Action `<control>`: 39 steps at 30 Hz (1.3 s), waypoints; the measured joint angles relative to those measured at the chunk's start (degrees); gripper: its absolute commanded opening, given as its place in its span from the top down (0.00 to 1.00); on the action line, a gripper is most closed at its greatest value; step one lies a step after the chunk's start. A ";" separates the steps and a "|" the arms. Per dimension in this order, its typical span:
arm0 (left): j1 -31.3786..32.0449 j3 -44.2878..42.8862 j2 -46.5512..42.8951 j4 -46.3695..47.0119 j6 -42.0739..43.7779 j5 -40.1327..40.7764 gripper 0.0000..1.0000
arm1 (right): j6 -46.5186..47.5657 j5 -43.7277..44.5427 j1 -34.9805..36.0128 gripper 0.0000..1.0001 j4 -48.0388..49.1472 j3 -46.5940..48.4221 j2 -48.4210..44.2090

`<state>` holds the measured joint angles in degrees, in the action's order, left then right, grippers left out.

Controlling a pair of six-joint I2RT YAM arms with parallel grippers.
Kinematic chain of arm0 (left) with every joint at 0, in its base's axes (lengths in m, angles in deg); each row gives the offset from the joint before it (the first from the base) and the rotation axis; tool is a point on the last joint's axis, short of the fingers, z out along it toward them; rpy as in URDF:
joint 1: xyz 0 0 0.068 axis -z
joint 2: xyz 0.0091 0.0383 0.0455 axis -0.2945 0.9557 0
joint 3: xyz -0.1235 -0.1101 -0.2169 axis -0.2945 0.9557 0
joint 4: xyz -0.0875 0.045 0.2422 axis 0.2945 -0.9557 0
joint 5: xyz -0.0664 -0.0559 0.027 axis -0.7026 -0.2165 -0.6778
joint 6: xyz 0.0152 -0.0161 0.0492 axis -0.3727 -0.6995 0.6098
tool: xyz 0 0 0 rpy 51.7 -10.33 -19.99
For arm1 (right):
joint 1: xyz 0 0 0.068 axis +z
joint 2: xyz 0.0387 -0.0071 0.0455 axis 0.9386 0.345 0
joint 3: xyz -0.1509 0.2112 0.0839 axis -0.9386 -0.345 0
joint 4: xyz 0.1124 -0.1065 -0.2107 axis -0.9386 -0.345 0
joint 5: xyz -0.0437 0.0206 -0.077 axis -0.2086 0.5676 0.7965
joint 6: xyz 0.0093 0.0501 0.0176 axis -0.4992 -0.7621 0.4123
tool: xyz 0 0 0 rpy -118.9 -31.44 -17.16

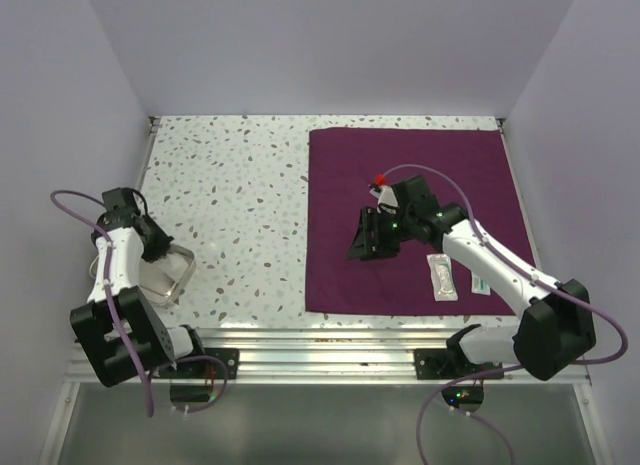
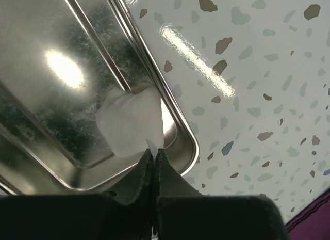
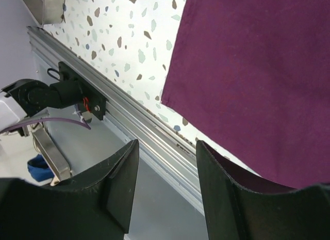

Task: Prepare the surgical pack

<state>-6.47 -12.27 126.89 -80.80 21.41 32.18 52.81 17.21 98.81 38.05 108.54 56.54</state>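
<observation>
The surgical pack, a large dark-purple cloth (image 1: 420, 185), lies flat on the right half of the table and fills the upper right of the right wrist view (image 3: 258, 69). My right gripper (image 1: 371, 245) (image 3: 167, 147) hovers over the cloth's left part, open, with nothing between its fingers. My left gripper (image 1: 160, 245) (image 2: 154, 151) is at the far left over a steel tray (image 1: 178, 280) (image 2: 46, 111). It is shut on the corner of a white gauze pad (image 2: 129, 121) that rests in the tray.
Two small white packets (image 1: 441, 276) (image 1: 480, 282) lie on the cloth's near right part. The speckled tabletop (image 1: 240, 205) lies between tray and cloth. An aluminium rail (image 1: 320, 340) (image 3: 149, 131) runs along the table's near edge. Walls enclose the table.
</observation>
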 measured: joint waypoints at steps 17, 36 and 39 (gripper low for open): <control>-10.27 3.82 10.86 7.58 2.93 -13.99 1.00 | 0.92 -1.29 -0.02 0.48 0.46 0.74 2.69; -10.78 0.85 6.08 1.03 2.51 -2.16 0.33 | -1.07 -1.29 -0.02 0.47 0.79 3.98 4.07; -10.75 0.85 4.33 0.04 2.27 -1.14 0.33 | -0.98 -1.25 -0.02 0.47 0.37 4.57 4.52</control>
<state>-17.22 -11.42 131.21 -80.76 23.69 31.05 51.82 15.97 98.79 38.42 113.11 61.07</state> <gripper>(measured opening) 0.666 0.524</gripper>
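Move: The left gripper, shut on the last gauze square, hangs over the right end of the metal tray. The gauze pile already in that end lies straight below, about 7 cm down. The tray's middle is about 5 cm to its left and 1 cm back, and the tray's far right corner some 6 cm to its right and 1 cm ahead. From the right gripper, the pile is roughly 41 cm left, 1 cm ahead and 13 cm down. Bring the left gripper straight down about 6 cm onto the gauze pile, tilting it some 15 degrees so the fingertips swing to the right. At the bottom, open the fingers to about two thirds to let go of the gauze. Then lift clear, up and to the left by about 4 cm with a little back, undoing most of the tilt. ##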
